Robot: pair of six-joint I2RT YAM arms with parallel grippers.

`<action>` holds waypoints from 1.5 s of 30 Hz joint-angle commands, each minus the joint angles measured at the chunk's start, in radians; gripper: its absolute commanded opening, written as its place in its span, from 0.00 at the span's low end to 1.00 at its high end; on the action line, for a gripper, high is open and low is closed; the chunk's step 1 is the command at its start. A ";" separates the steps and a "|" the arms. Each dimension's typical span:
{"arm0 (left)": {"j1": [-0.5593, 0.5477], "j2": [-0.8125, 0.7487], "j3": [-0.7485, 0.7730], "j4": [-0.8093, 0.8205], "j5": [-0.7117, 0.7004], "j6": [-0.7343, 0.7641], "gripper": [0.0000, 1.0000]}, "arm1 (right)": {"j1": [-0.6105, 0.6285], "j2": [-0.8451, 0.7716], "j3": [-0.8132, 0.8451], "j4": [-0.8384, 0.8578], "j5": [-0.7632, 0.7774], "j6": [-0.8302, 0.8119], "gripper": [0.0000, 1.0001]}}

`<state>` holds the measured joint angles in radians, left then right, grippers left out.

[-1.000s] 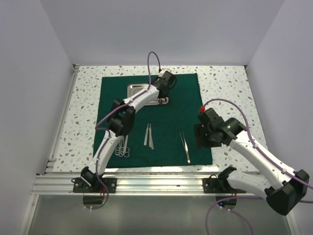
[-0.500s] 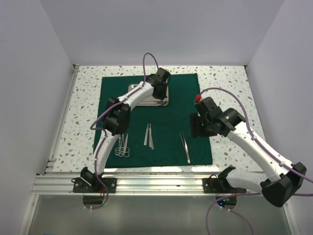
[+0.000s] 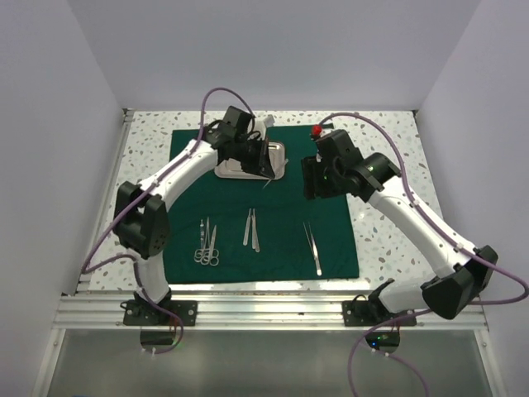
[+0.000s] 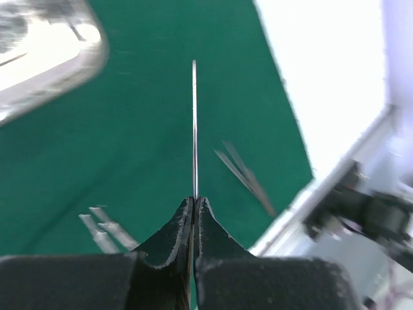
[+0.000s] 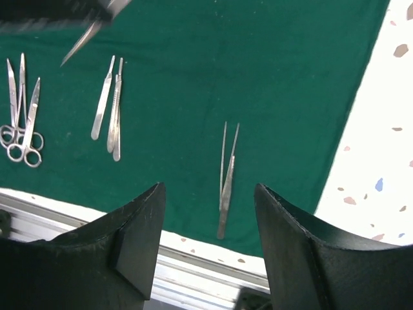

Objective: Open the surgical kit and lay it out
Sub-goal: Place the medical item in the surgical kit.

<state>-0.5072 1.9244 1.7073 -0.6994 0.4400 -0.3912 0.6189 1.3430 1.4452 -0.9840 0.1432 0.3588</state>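
Observation:
The dark green cloth [image 3: 281,217] lies spread flat on the table. The steel tray [image 3: 279,153] sits at its far middle. My left gripper [image 3: 263,169] hovers over the tray's near edge, shut on a slim silver instrument [image 4: 194,129] that points out past the fingertips. On the cloth lie the scissors [image 3: 207,246], three slim instruments [image 3: 250,229] side by side, and the tweezers [image 3: 312,246]. My right gripper [image 3: 311,177] hangs open above the cloth's right part, holding nothing. The right wrist view shows the tweezers [image 5: 227,174] between the fingers, far below them.
Speckled tabletop [image 3: 388,157] shows to the right of and behind the cloth. An aluminium rail [image 3: 264,306] runs along the near edge. White walls enclose the left, right and back sides.
My left gripper has shut on a slim instrument at the tray and its arm has swung out to the left. My right arm has moved toward the far side, staying open.

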 commanded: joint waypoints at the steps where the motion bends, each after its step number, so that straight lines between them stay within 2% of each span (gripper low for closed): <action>1: -0.007 -0.135 -0.095 0.139 0.221 -0.078 0.00 | -0.013 0.039 -0.002 0.067 -0.005 0.080 0.60; 3: -0.008 -0.189 -0.185 0.264 0.287 -0.178 0.00 | -0.030 0.047 -0.028 0.102 -0.065 0.190 0.58; 5: -0.011 -0.257 -0.276 0.345 0.318 -0.265 0.00 | -0.050 0.015 -0.071 0.232 -0.140 0.304 0.56; 6: -0.014 -0.275 -0.299 0.398 0.321 -0.284 0.00 | -0.059 -0.004 -0.127 0.357 -0.209 0.340 0.56; 11: -0.025 -0.375 -0.426 0.501 0.327 -0.383 0.00 | -0.116 -0.070 -0.242 0.576 -0.319 0.564 0.56; 14: -0.027 -0.413 -0.463 0.564 0.336 -0.414 0.00 | -0.134 -0.059 -0.289 0.665 -0.381 0.630 0.56; 18: -0.028 -0.424 -0.474 0.567 0.339 -0.422 0.00 | -0.134 -0.054 -0.336 0.763 -0.413 0.689 0.56; 22: -0.030 -0.436 -0.480 0.600 0.347 -0.448 0.00 | -0.134 -0.033 -0.339 0.766 -0.425 0.704 0.55; 23: -0.031 -0.436 -0.480 0.604 0.347 -0.448 0.00 | -0.134 -0.031 -0.342 0.769 -0.427 0.706 0.49; 25: -0.031 -0.435 -0.480 0.600 0.347 -0.445 0.00 | -0.133 -0.025 -0.353 0.786 -0.429 0.716 0.26; 26: -0.031 -0.433 -0.482 0.594 0.344 -0.440 0.00 | -0.134 -0.024 -0.355 0.786 -0.429 0.717 0.00; 31: -0.031 -0.421 -0.451 0.526 0.300 -0.378 0.02 | -0.134 -0.031 -0.321 0.673 -0.381 0.646 0.00; 32: -0.031 -0.413 -0.425 0.423 0.275 -0.342 0.15 | -0.140 -0.028 -0.307 0.630 -0.364 0.616 0.00; 33: -0.031 -0.391 -0.390 0.349 0.241 -0.300 0.23 | -0.142 -0.022 -0.269 0.573 -0.344 0.580 0.00; 34: -0.028 -0.377 -0.305 0.263 0.124 -0.206 0.30 | -0.143 0.001 -0.246 0.441 -0.299 0.493 0.00; 35: -0.024 -0.360 -0.261 0.094 0.052 -0.166 0.41 | -0.146 0.019 -0.226 0.367 -0.275 0.452 0.00; 37: 0.001 -0.315 -0.174 -0.036 -0.138 -0.092 0.47 | -0.146 0.048 -0.212 0.201 -0.228 0.360 0.00; 38: 0.012 -0.308 -0.164 -0.107 -0.186 -0.078 0.52 | -0.148 0.071 -0.221 0.164 -0.223 0.336 0.00; 40: 0.047 -0.297 -0.160 -0.143 -0.300 -0.040 0.54 | -0.148 0.084 -0.279 0.122 -0.223 0.301 0.00; 45: 0.104 -0.289 -0.155 -0.184 -0.402 -0.014 0.54 | -0.137 0.093 -0.423 0.110 -0.209 0.264 0.00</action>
<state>-0.4301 1.6230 1.5200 -0.7734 0.1867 -0.4789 0.4728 1.4288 1.0763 -0.7692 -0.1085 0.7036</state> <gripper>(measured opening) 0.543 0.054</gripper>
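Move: The medical item, already held in the left fingers, lies about 10 cm ahead of the open right hand, 9 cm to its left and 7 cm lower. From the left hand, the right gripper that will receive it is roughly 10 cm back, 12 cm to the right and 7 cm higher; the tray is 16 cm ahead, 6 cm left, 15 cm below. Tweezers lie about 4 cm back and 1 cm left of the right hand, two slim instruments 2 cm ahead and 19 cm left, all some 23 cm below. The medical item changes hands in mid-air: the left carries it about 9 cm back and 9 cm up, rolling some 30 degrees, while the right reaches about 8 cm left and 5 cm forward, rolls 50 degrees and pinches it shut. Then the left opens and backs off left and forward, sinking, and the right rolls back, carrying the item some 14 cm down, rightward and back towards the tweezers. ##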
